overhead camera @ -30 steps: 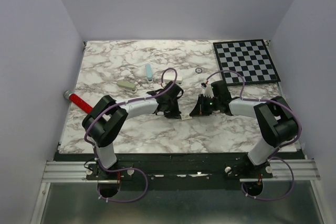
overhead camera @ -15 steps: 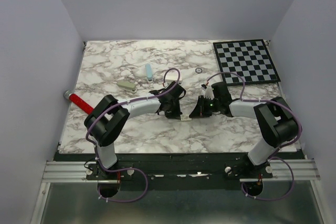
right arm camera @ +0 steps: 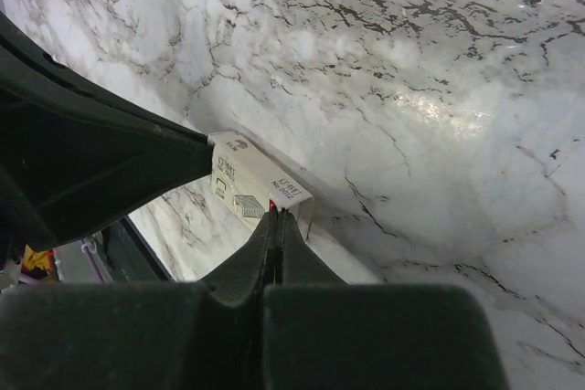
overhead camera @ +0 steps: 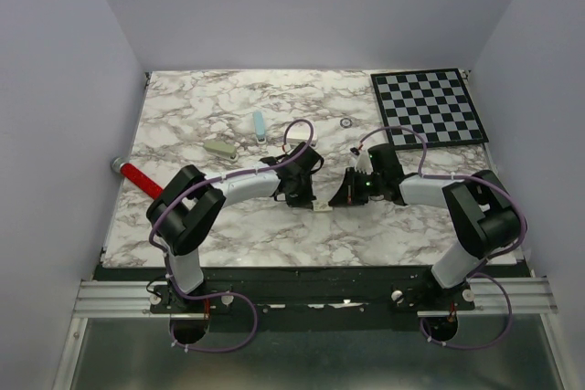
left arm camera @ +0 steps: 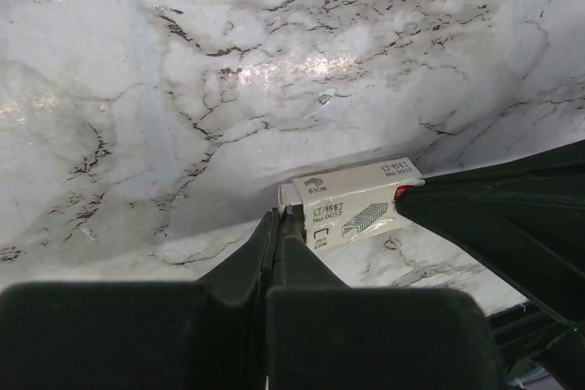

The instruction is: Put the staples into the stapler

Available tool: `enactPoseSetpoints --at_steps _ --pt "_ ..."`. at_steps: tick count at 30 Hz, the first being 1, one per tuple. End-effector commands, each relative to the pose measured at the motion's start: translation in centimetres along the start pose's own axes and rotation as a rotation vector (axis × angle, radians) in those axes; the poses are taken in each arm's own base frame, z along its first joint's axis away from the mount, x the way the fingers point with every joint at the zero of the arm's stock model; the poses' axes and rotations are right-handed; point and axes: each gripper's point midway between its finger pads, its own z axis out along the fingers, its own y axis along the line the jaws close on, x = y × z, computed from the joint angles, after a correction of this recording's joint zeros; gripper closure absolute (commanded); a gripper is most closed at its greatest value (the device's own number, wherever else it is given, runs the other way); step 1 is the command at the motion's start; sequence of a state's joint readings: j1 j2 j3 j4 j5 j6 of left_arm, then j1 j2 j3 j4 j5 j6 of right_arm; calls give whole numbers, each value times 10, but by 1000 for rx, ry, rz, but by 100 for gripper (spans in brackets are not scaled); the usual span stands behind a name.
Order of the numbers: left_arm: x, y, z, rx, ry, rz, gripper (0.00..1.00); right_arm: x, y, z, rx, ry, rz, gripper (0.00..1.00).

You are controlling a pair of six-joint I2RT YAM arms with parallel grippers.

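A small white staple box (left arm camera: 356,198) with printed marks lies on the marble table between both grippers; it also shows as the box (right arm camera: 256,184) and the box (overhead camera: 322,207). The loose staples are hidden. My left gripper (left arm camera: 281,216) is shut, its tips touching the box's left end. My right gripper (right arm camera: 277,215) is shut too, tips against the box's other end by a red mark. Nothing shows between either pair of fingers. A pale blue slim object (overhead camera: 260,125) and a beige oblong object (overhead camera: 220,147) lie at the back left; I cannot tell which is the stapler.
A chessboard (overhead camera: 430,107) fills the back right corner, with a small ring (overhead camera: 346,122) near it. A white block (overhead camera: 297,142) sits behind the left wrist. A red-handled tool (overhead camera: 137,176) lies at the left table edge.
Both grippers have closed fully at the ends of the box. The left wrist shifted slightly to the right. The box stayed where it was.
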State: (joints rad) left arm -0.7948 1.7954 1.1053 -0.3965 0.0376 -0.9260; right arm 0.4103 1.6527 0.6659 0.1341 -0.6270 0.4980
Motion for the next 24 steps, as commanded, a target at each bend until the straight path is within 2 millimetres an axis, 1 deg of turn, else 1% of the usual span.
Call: enactPoseSetpoints --at_steps 1,10,12,15,17,18,20,21,24 --pt "-4 11 -9 -57 -40 26 100 2 0 -7 -3 0 -5 99" --pt "-6 21 -15 -71 -42 16 100 2 -6 -9 9 3 7 99" --pt "-7 25 -16 -80 -43 9 100 2 -6 -9 8 2 3 99" --pt "-7 26 -16 -79 -40 9 100 1 -3 -10 -9 -1 0 99" --pt "-6 24 -15 -72 -33 8 100 2 2 -11 -37 -6 -3 93" --pt "-6 23 -14 -70 -31 8 100 -1 6 -11 -58 -19 -6 83" --pt "-5 23 -12 -65 -23 5 100 1 10 -10 -90 -13 -5 75" --pt "-4 22 -11 -62 -20 3 100 -1 13 -9 -107 -22 -8 71" --pt "-3 22 -11 -57 -17 0 100 -1 17 -7 -144 -21 -4 69"
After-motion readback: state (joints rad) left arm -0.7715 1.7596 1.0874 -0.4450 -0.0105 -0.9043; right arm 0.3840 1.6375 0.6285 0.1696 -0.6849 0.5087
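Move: The staple box lies between my hands: its middle is about 3 cm to the right of my left hand and 1 cm lower, level with it fore and aft. From my right hand it is some 2 cm to the left and 1 cm lower. From my left hand, the white stapler stands about 20 cm ahead and 3 cm left, the blue stapler about 22 cm ahead and 13 cm left, all near hand height. I draw my hands apart along the staple box. My left hand keeps its shut fingers on the box's left end and pulls about 2 cm to my left, while my right hand, still shut, eases just under 1 cm right and comes free of the other end. Then my right fingers part to about a third as that hand shifts some 1 cm back. ##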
